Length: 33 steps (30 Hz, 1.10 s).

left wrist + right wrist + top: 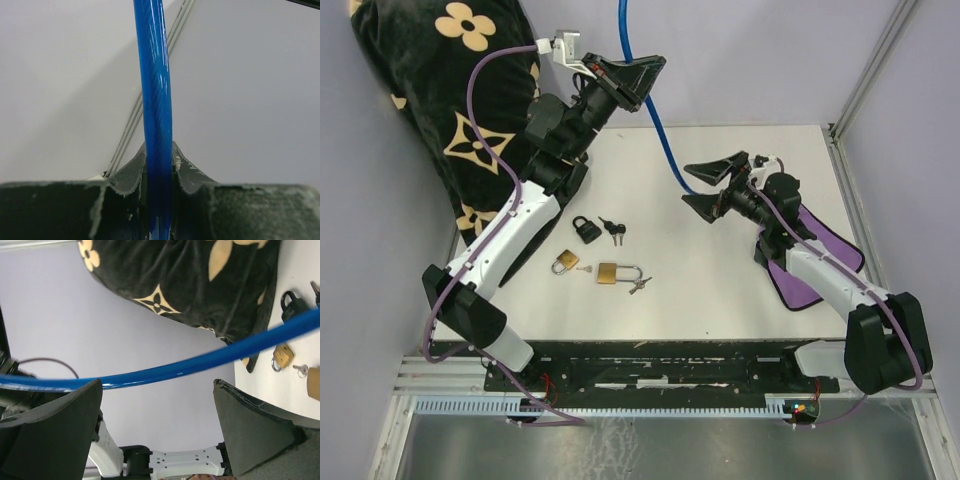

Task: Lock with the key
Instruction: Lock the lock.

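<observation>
Three padlocks lie on the white table (720,290): a black padlock (585,229) with keys (613,230) beside it, a small brass padlock (565,263) with a silver key (585,268), and a larger brass padlock (612,273) with keys (640,286). My left gripper (638,72) is raised at the back, shut on a blue cable (655,120); the left wrist view shows the cable (155,75) pinched between the jaws (159,165). My right gripper (705,188) is open beside the cable's lower end. In the right wrist view the cable (165,371) runs just past the open gripper (157,385).
A black cushion with tan flowers (450,90) leans at the back left. A purple cloth (820,250) lies under the right arm. Enclosure walls and a metal frame (860,90) bound the table. The right wrist view also catches the black padlock (290,305) and small brass padlock (281,356).
</observation>
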Each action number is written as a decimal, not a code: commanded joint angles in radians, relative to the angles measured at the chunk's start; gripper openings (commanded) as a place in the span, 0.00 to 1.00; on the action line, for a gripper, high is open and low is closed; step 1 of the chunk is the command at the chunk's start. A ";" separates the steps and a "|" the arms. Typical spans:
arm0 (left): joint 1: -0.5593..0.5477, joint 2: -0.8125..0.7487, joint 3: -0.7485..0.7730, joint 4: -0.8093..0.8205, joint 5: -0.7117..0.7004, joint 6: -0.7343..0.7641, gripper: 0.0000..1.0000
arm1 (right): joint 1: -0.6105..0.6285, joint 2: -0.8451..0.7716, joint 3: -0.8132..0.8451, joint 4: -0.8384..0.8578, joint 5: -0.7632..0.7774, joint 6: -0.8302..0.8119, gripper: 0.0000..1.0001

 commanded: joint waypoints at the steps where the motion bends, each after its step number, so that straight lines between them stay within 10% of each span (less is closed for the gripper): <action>1: -0.041 -0.001 0.080 0.074 -0.075 0.065 0.03 | 0.002 0.013 0.124 -0.217 0.009 0.051 0.99; 8: -0.052 -0.003 0.067 0.032 -0.099 0.136 0.03 | -0.160 -0.020 0.114 -0.039 -0.079 0.284 1.00; 24: -0.075 0.017 0.030 0.123 -0.060 0.027 0.03 | -0.064 0.067 0.142 -0.197 -0.029 0.257 0.94; 33: -0.083 -0.064 -0.113 0.132 -0.044 0.030 0.03 | -0.097 0.125 0.218 -0.038 0.041 0.183 0.15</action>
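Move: The right hand, wide open, points out and to the left with the hanging blue cable crossing near its fingertips. The stretch to grip is about 5 cm ahead and 1 cm left at hand height. From this hand the black padlock is some 10 cm ahead and 21 cm left, the large brass padlock level and 15 cm left, the purple pouch 5 cm ahead and 31 cm right, all roughly 28 cm below. From the left hand, already gripping the cable, that stretch is about 25 cm below, 8 cm right and level. The right fingers shut from wide open and pinch the hanging blue cable. Before that the right hand swings right and forward about 6 cm, comes back left some 4 cm, then pushes forward onto the cable as it closes, tipping down nearly 20 degrees over the whole move. The left hand keeps its grip on the cable higher up, easing right about 3 cm and sinking slightly at the end. ##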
